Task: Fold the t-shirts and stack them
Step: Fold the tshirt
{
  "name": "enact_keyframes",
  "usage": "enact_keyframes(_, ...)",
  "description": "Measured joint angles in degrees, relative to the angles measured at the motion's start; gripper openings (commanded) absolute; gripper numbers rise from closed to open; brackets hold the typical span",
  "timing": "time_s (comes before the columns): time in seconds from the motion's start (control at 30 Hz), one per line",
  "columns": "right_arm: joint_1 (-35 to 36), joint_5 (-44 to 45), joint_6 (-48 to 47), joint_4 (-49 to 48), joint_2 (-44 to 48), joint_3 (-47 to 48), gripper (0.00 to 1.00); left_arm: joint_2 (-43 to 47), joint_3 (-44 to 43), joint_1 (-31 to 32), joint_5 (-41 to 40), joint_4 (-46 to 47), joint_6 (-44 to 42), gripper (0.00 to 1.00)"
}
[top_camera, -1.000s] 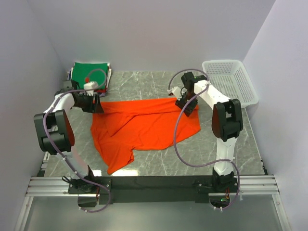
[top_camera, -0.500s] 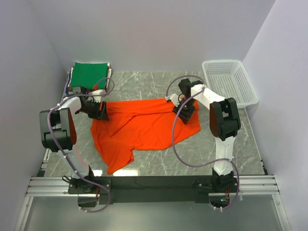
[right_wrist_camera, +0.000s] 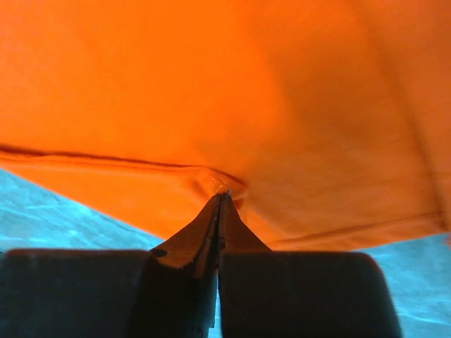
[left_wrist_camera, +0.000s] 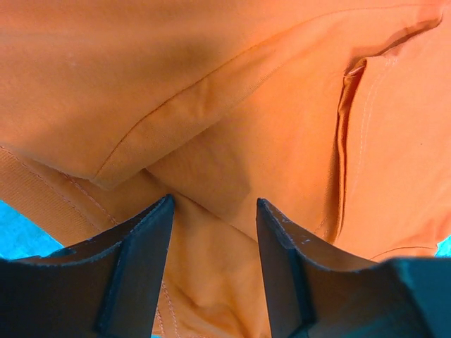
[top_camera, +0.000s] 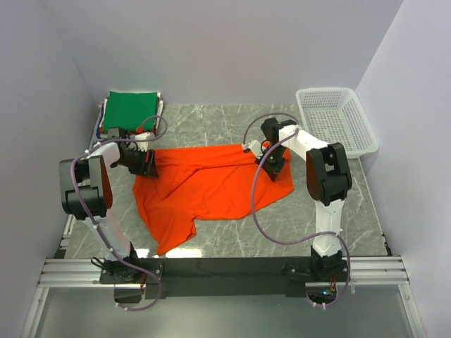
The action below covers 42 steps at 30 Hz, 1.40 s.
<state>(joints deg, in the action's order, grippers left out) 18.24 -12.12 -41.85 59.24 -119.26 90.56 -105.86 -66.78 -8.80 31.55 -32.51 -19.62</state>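
Observation:
A bright orange t-shirt (top_camera: 211,184) lies spread and rumpled across the middle of the marble table, and it fills the left wrist view (left_wrist_camera: 232,105) and the right wrist view (right_wrist_camera: 232,91). A folded green t-shirt (top_camera: 130,108) tops a small pile at the back left. My left gripper (top_camera: 149,163) (left_wrist_camera: 214,204) is down on the orange shirt's upper left corner. It is open, with a loose fold of cloth lying between the fingers. My right gripper (top_camera: 273,162) (right_wrist_camera: 222,194) is at the shirt's upper right edge, shut on a small pinch of orange cloth near the hem.
A white lattice basket (top_camera: 337,118) stands at the back right, beside the right arm. Grey walls close in the table on three sides. Bare marble (top_camera: 303,225) shows in front of the shirt and along the back.
The left gripper came forward from beside the green pile onto the orange shirt's corner. The right gripper shifted slightly left and closed on the shirt's edge.

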Motion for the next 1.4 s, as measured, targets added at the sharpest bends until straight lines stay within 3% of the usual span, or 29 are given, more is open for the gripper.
enact_keyframes(0.2,-0.3,-0.2,-0.8,1.0,4.4,-6.3,0.00,-0.7,-0.7,-0.1,0.1,0.2,0.7,0.55)
enact_keyframes(0.43,-1.5,-1.4,-2.1,2.3,16.3,-13.6,0.00,-0.9,-0.9,-0.2,0.0,0.4,0.9,0.54)
enact_keyframes(0.63,-2.3,-0.4,-4.1,2.8,25.2,-26.1,0.00,-0.9,-0.9,-0.5,0.0,0.4,0.9,0.54)
enact_keyframes(0.9,-4.3,4.7,-6.3,1.5,28.8,-40.0,0.00,-1.3,-1.0,-1.2,0.1,0.8,0.9,0.53)
enact_keyframes(1.03,-5.0,5.6,-6.7,1.0,28.8,-39.8,0.02,-1.7,-1.7,-1.7,0.5,0.6,0.8,0.56)
enact_keyframes(1.2,-5.0,3.8,-6.3,3.6,26.4,-30.5,0.26,-1.2,-1.9,-3.2,2.0,-0.4,-0.7,0.60)
enact_keyframes(1.4,-5.1,0.3,0.7,1.9,20.2,-13.0,0.24,3.5,-1.9,-3.7,3.5,-1.6,-0.4,0.57)
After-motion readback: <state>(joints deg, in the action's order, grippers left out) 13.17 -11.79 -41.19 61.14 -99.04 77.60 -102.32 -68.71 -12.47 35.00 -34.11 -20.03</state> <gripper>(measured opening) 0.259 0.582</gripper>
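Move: The right fingers are already shut on the t-shirt's turned-in right part. The bare table spot where its near right corner belongs is about 18 cm back and 10 cm to the right. The diagonal lower edge ends about 7 cm left and 14 cm back at one end, and 8 cm right and 5 cm back at the other. From the left hand, that spot is about 18 cm back and 58 cm right; the green stack is some 23 cm ahead and 8 cm left. Keep the right fingers pinched on the t-shirt and draw the cloth back about 18 cm and 9 cm to the right, arching some 4 cm up on the way and back down to the table. Open them there partway, then lift clear, forward and up. Keep the left fingertips resting on the left part, half open, easing a little left, and raise them about 3 cm at the end. ##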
